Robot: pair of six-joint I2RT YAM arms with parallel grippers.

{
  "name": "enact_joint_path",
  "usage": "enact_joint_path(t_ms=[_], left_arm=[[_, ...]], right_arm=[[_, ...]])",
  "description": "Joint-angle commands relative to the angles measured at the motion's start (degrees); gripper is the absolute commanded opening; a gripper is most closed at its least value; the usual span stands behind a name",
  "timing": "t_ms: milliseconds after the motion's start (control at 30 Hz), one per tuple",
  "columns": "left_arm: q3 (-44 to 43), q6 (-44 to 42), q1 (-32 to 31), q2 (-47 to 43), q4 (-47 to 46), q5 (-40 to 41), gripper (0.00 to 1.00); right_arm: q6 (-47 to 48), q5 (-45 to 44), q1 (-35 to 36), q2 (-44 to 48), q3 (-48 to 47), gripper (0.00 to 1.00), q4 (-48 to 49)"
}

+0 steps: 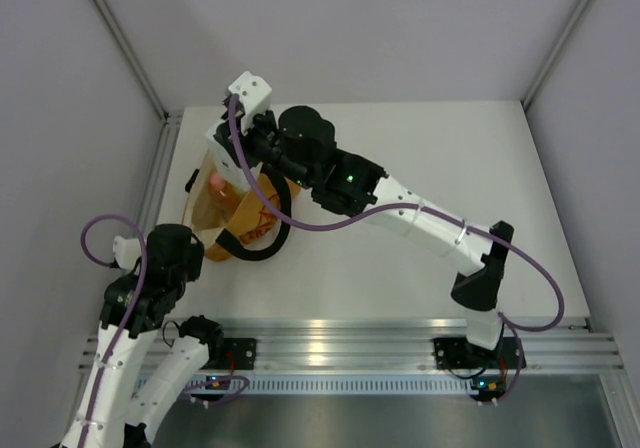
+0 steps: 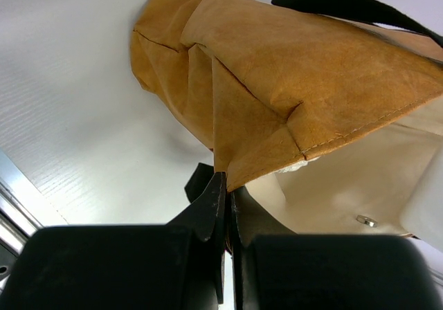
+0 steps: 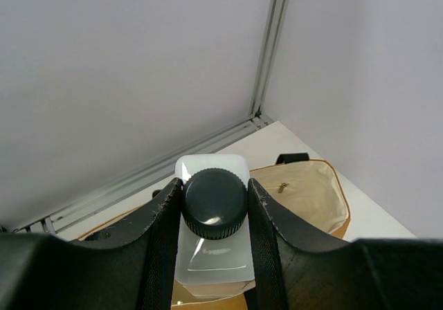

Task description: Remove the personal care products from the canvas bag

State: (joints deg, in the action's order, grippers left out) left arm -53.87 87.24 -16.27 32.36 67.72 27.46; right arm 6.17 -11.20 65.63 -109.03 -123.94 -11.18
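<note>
The mustard-orange canvas bag [image 1: 250, 230] lies at the table's left with its cream-lined mouth open. My right gripper [image 3: 214, 206] is shut on the black cap of a clear-white squarish bottle [image 3: 211, 254], held above the bag's opening [image 3: 304, 192]. From above, that bottle [image 1: 220, 138] hangs over the bag's far end. An orange bottle with a pink cap [image 1: 216, 184] lies inside the bag. My left gripper [image 2: 227, 185] is shut on the bag's near edge [image 2: 291, 81], its fingers pinching the fabric. In the top view the left gripper [image 1: 200, 248] sits at the bag's near-left side.
Black strap handles [image 1: 262, 250] loop out at the bag's right side and near end. The enclosure's left wall and a metal rail [image 1: 160, 168] run close beside the bag. White tabletop [image 1: 450, 168] stretches to the right.
</note>
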Motion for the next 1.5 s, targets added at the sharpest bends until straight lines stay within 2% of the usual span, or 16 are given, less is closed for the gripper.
enact_joint_path(t_ms=[0, 533, 800, 967, 1167, 1267, 1467], left_arm=[[0.6, 1.3, 0.0, -0.9, 2.9, 0.7, 0.00], [0.8, 2.1, 0.0, -0.5, 2.9, 0.8, 0.00], [0.9, 1.8, 0.0, -1.3, 2.9, 0.6, 0.00], [1.0, 1.1, 0.0, -1.6, 2.9, 0.6, 0.00], [1.0, 0.9, 0.0, -1.5, 2.9, 0.1, 0.00], [1.0, 0.6, 0.0, -1.4, 2.9, 0.0, 0.00], [0.7, -0.5, 0.1, -1.1, 3.0, -0.4, 0.00]], right_arm=[[2.9, -2.3, 0.6, 7.6, -6.1, 0.00, 8.5], [5.4, -9.2, -2.7, 13.1, -1.3, 0.00, 7.2], [-0.3, -10.1, -10.0, 22.2, 16.2, 0.00, 10.6], [-3.0, -9.3, -15.4, 27.9, 29.6, 0.00, 16.4], [-5.0, -8.8, -19.8, 34.1, 47.1, 0.00, 26.5], [-5.2, -8.4, -21.1, 37.4, 56.0, 0.00, 35.6], [-7.4, -7.6, -23.4, 37.8, 68.3, 0.00, 46.1]])
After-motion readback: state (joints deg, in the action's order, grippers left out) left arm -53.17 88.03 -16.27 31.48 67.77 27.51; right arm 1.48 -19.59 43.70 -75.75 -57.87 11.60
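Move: The right hand already holds the white bottle by its black cap above the bag; the bare table it goes to is about 9 cm ahead, 26 cm to its right and 45 cm below. The canvas bag's middle is some 7 cm ahead, 2 cm left and 32 cm below, and the pink-capped bottle inside is 6 cm ahead, 5 cm left and 28 cm below. From the left hand, pinching the bag's near rim, that bare spot is about 18 cm ahead, 35 cm right and 22 cm below. Right hand carries the bottle 25 cm right from the bag and forward, first rising, then sinking 20 cm. ##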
